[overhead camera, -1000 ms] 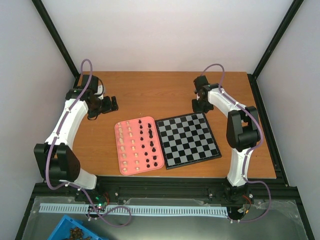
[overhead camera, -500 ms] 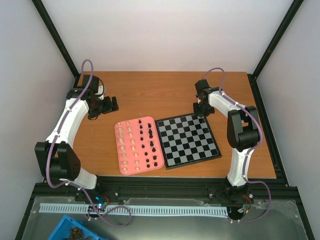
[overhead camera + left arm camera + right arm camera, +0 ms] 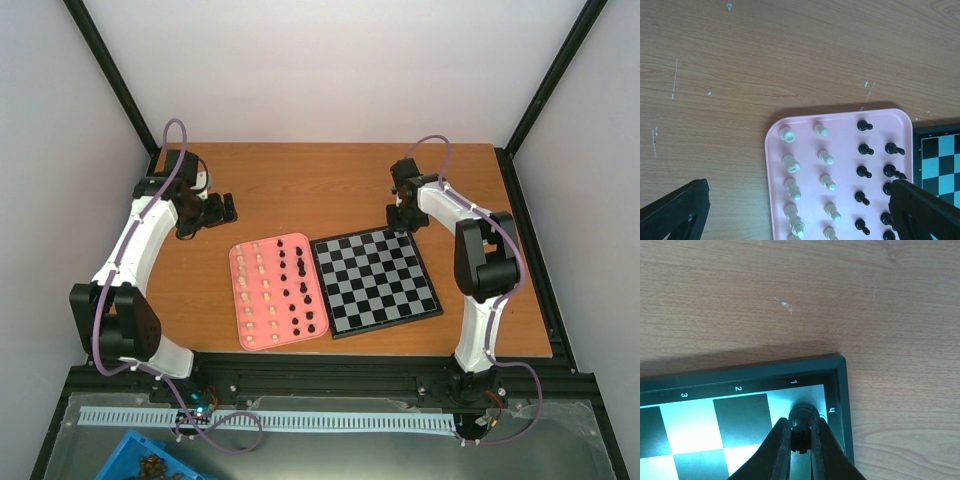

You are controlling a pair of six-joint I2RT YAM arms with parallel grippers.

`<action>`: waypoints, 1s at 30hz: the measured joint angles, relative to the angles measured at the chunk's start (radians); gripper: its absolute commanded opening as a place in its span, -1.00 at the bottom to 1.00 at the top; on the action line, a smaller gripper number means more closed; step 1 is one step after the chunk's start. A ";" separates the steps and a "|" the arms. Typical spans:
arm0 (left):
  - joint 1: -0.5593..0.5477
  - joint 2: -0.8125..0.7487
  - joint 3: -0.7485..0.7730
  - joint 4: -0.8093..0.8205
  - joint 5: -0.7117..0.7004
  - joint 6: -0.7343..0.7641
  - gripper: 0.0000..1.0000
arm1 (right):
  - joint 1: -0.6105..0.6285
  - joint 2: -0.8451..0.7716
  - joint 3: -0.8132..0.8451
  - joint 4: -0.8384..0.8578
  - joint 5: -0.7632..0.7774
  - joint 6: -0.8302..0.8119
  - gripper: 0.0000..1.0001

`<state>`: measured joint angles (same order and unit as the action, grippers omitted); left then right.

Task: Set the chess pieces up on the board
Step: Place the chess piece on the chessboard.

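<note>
The black-and-white board (image 3: 385, 322) lies right of centre on the table. My right gripper (image 3: 402, 216) hangs over its far right corner. In the right wrist view this gripper (image 3: 801, 440) is shut on a black chess piece (image 3: 803, 415), whose round base is over the white corner square by the board's (image 3: 740, 415) black border. The other chess pieces stand on a pink tray (image 3: 236, 300): cream ones (image 3: 826, 157) in the left rows, black ones (image 3: 864, 148) in the right rows. My left gripper (image 3: 228, 208) is open, above the table beyond the tray's far left corner, holding nothing.
The pink tray (image 3: 769, 165) touches the board's left edge (image 3: 940, 160). Bare wooden table surrounds both. A blue bin (image 3: 150, 462) sits below the table's near edge at the left.
My right gripper has come a little nearer and lower over the board's far right corner with the black piece. The left arm has not moved.
</note>
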<state>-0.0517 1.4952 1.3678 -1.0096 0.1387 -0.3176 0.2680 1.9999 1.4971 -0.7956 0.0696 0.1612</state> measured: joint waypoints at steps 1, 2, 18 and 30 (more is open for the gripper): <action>0.000 0.000 0.000 0.000 0.000 0.000 1.00 | 0.000 0.000 0.000 0.000 -0.002 0.000 -0.94; 0.000 0.000 0.000 0.000 0.000 0.000 1.00 | 0.000 0.000 0.000 0.000 -0.003 0.000 -0.94; 0.000 0.007 0.000 0.000 0.000 0.000 0.99 | 0.000 0.000 -0.012 0.002 -0.029 -0.008 -0.16; 0.000 0.009 0.000 0.000 0.001 0.000 0.99 | 0.010 -0.048 0.034 -0.060 -0.014 -0.019 0.26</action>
<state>-0.0517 1.5043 1.3678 -1.0096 0.1398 -0.3180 0.2775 1.9514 1.5311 -0.8551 0.0551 0.1417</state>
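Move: The right hand holds the black chess piece at the board's far right corner square, the square about 2 cm straight below its fingertips. The board's middle lies some 12 cm back and 5 cm to the left, and the pink tray's middle roughly 14 cm back and 27 cm left, both some 2 cm lower. From the idle left hand, that corner square is about 36 cm right, 4 cm back and 15 cm below. Right fingers open, letting go of the black piece on the corner square, then lift about 3 cm clear. ##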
